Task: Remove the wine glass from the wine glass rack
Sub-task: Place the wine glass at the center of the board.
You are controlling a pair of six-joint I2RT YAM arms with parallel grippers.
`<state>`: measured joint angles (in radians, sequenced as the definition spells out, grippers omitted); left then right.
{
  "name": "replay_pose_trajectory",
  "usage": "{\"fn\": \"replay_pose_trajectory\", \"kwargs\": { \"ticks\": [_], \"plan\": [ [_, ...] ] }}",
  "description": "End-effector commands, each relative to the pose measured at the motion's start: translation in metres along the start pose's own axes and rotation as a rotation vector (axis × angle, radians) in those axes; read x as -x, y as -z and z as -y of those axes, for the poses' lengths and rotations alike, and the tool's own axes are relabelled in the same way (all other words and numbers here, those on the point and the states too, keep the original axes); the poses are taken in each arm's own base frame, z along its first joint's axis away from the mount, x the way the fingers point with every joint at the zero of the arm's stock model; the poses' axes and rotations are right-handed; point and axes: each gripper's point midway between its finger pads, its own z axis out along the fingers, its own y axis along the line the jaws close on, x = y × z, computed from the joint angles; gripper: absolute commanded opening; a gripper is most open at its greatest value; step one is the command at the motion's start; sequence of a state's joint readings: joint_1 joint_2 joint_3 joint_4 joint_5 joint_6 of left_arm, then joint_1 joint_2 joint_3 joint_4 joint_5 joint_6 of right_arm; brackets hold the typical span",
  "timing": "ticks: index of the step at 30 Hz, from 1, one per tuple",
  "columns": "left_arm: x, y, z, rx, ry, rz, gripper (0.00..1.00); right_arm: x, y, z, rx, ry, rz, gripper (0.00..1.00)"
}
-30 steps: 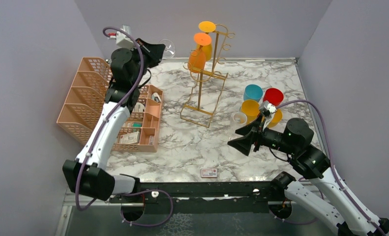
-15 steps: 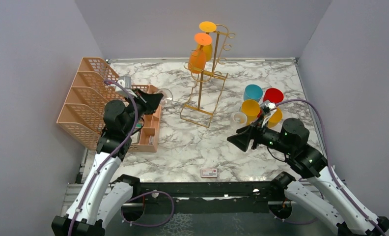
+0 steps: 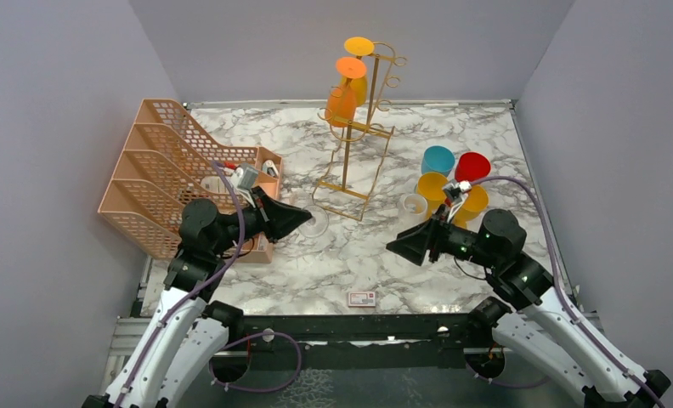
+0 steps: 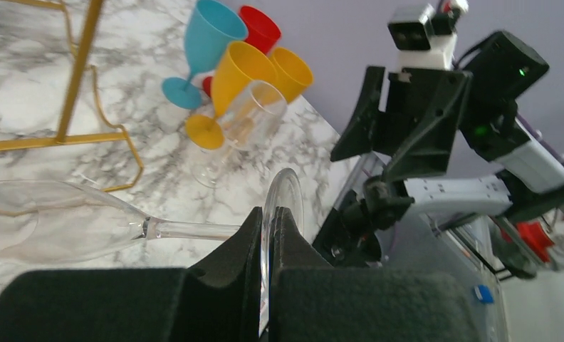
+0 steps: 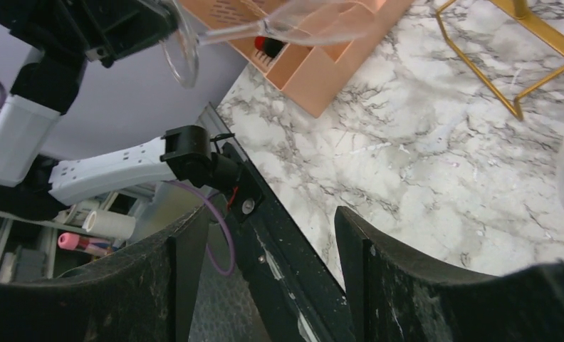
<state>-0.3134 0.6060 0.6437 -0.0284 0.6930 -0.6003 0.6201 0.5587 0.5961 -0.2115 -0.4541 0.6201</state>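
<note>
My left gripper is shut on the foot of a clear wine glass. The glass lies tilted on its side well above the marble, its bowl pointing toward the wine glass rack. The rack is a tall gold wire stand at the back centre, with an orange glass and a yellow glass hanging upside down on it. My right gripper is open and holds nothing. It stands right of the clear glass and points left toward it.
A peach mesh organiser fills the left side. Blue, red and two yellow goblets stand by a clear glass at the right. A small card lies near the front edge.
The left arm has swung down from high at the back left to mid-table, left of centre and still well above the marble, carrying the clear glass. The right gripper has edged left and its jaws narrowed slightly.
</note>
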Motion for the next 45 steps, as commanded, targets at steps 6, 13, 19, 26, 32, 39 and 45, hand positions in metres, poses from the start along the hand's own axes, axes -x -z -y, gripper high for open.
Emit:
{"fn": "replay_pose_trajectory", "kwargs": {
  "ticks": [6, 13, 19, 26, 32, 39, 45],
  "plan": [
    [-0.046, -0.017, 0.045, -0.242, 0.016, -0.103, 0.00, -0.005, -0.012, -0.028, 0.169, -0.056, -0.095, 0.64],
    [-0.069, -0.044, 0.077, -0.283, -0.016, -0.109, 0.00, -0.015, -0.017, -0.039, 0.260, -0.091, -0.188, 0.62],
    [-0.086, -0.061, 0.082, -0.235, -0.047, -0.122, 0.00, -0.026, -0.017, -0.041, 0.298, -0.084, -0.265, 0.49],
    [-0.090, -0.066, 0.084, -0.228, -0.042, -0.105, 0.00, -0.032, -0.012, -0.044, 0.327, -0.058, -0.298, 0.44],
    [-0.098, -0.068, 0.095, -0.283, -0.036, -0.143, 0.00, -0.036, -0.012, -0.043, 0.341, -0.060, -0.323, 0.31],
    [-0.108, -0.068, 0.099, -0.310, -0.034, -0.182, 0.00, -0.031, -0.014, -0.043, 0.334, -0.047, -0.290, 0.02],
    [-0.111, -0.057, 0.096, -0.311, -0.028, -0.178, 0.34, -0.028, -0.011, -0.045, 0.346, -0.007, -0.247, 0.01]
  ]
}}
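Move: The clear wine glass hangs foot-up from the left fingers; its foot lies about 16 cm left of the open right gripper, 3 cm farther out and 4 cm higher. The right gripper, where it is taken, is some 18 cm right of the left hand, 4 cm back and 4 cm lower. From the right hand, the standing clear glass is about 10 cm ahead, 7 cm right; the card box 7 cm back, 6 cm left, on the table some 25 cm down. The hanging glass is carried by the left hand about 13 cm to the right, 8 cm back and 5 cm down to the right gripper, turning some 20 degrees clockwise. The right hand comes back and left about 5 cm, turning counter-clockwise, and shuts its fingers on the glass's foot; only then do the left fingers start to open. ##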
